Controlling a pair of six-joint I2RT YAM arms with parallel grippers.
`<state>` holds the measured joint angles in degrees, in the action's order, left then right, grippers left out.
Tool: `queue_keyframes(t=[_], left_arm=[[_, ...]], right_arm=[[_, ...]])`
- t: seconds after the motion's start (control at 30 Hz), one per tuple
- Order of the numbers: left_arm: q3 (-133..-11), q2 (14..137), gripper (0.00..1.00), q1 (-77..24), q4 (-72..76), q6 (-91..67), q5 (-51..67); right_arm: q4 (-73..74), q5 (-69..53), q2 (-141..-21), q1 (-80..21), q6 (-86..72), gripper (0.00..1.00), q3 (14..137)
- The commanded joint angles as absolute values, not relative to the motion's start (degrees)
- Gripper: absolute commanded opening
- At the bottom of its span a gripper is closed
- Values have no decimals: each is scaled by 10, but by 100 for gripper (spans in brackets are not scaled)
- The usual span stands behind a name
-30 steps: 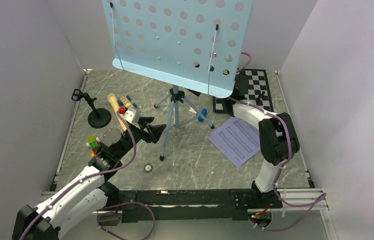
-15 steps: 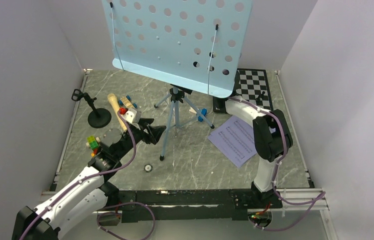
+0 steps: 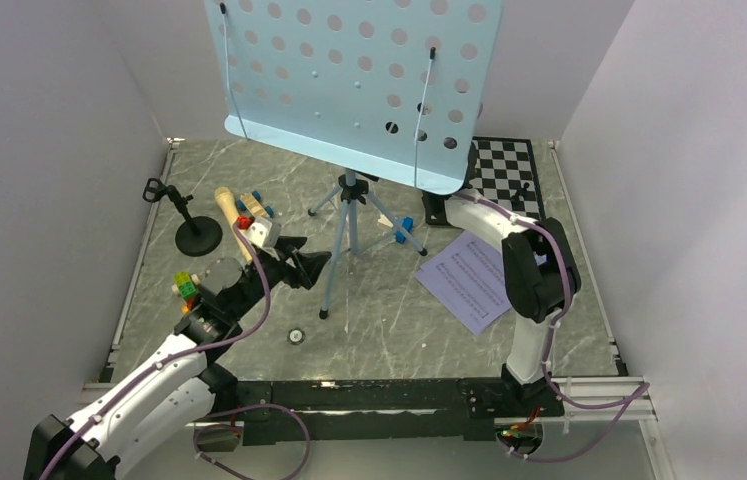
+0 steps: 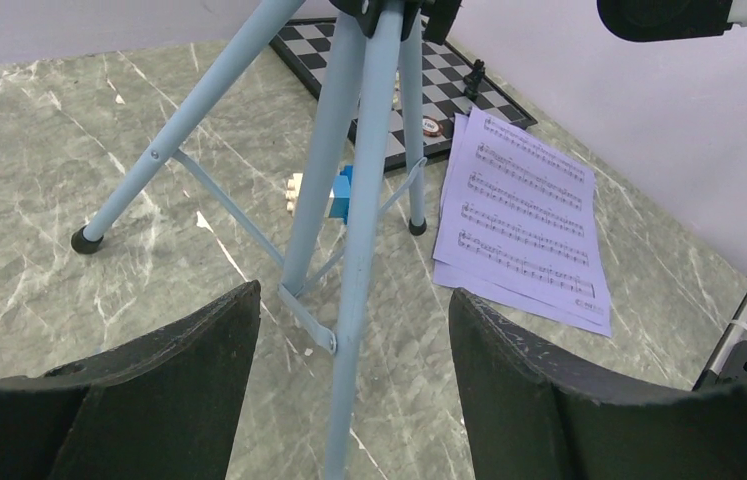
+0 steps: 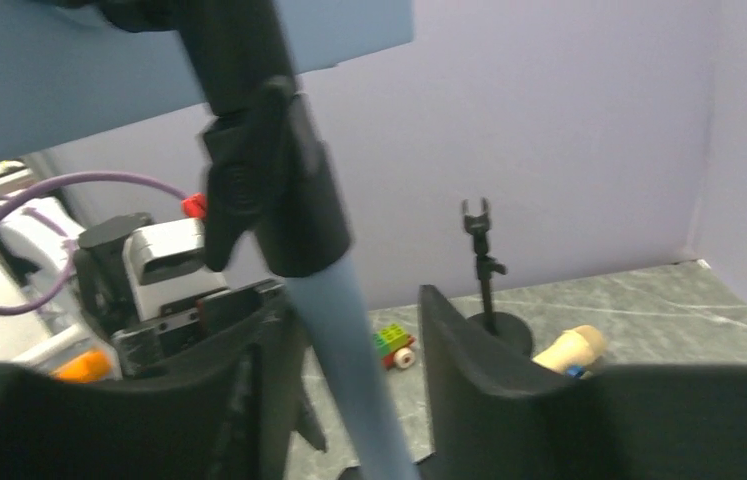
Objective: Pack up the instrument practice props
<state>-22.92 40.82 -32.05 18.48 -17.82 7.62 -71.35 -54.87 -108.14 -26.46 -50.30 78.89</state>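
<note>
The light-blue perforated music stand (image 3: 349, 80) stands on its tripod mid-table. My left gripper (image 3: 307, 262) is open, and in the left wrist view its jaws straddle the front tripod leg (image 4: 361, 230) with gaps on both sides. My right gripper (image 5: 357, 305) reaches under the stand's desk. Its jaws enclose the blue pole (image 5: 344, 330) below the black clamp, with a gap still showing on one side. Lavender sheet-music pages (image 3: 469, 280) lie flat at the right. The tan microphone (image 3: 232, 225) and the short black mic stand (image 3: 194, 232) are at the left.
A chessboard (image 3: 504, 175) with pieces lies at the back right. Small coloured blocks (image 3: 186, 287) sit by my left arm, a toy car (image 5: 392, 345) shows beyond the pole, and a blue block (image 4: 342, 195) lies under the tripod. Walls close in three sides.
My right arm has shifted left toward the stand's pole, and its jaws have narrowed around it. The left arm has not moved.
</note>
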Motion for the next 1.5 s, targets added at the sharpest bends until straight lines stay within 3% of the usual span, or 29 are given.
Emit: queue_keyframes(t=[0.0,0.23,0.27,0.4,0.5,0.7,0.9,1.1,1.47], left_arm=[[-248,397,73,-320,191,-178,71],[-254,397,74,-319,185,-177,60],[-253,397,74,-319,187,-179,58],[-238,394,79,-319,214,-189,33],[-227,389,99,-320,238,-206,2],[-205,416,99,-319,355,-193,-14],[-211,481,99,-301,458,-151,126],[-215,555,99,-236,582,-209,295],[-266,737,99,-232,771,-261,376]], right_arm=[[-761,-536,-1085,-263,-529,38,811],[-781,-543,-1077,-263,-543,2,780],[-784,-543,-1077,-263,-544,0,776],[-797,-548,-1071,-262,-553,0,753],[-814,-548,-1067,-260,-562,0,725],[-865,-542,-1061,-252,-596,0,670],[-886,-544,-1056,-247,-611,0,636],[-884,-538,-1034,-238,-606,0,605],[-895,-532,-1009,-228,-610,0,552]])
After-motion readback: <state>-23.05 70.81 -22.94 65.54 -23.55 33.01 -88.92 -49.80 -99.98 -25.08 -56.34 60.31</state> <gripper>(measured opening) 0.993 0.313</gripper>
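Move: The music stand's pole already runs between the right fingers, within about 1 cm of the hand point. The stand's leg joint sits roughly 8 cm below that hand. The blue-white brick lies on the table about 36 cm down, 7 cm ahead and 11 cm right. From the empty left hand, the leg joint is some 12 cm ahead, 7 cm right and 5 cm up, with the near leg's foot some 22 cm straight below. The right fingers close around the stand's pole just under its knob and keep hold, then draw it about 4 cm back and 4 cm to the right, nearly level. Meanwhile the left hand opens wide and goes forward, up and slightly left, then swings right towards the leg joint, ending about 3 cm forward and 4 cm right; it tips up and turns clockwise some 15 degrees. ##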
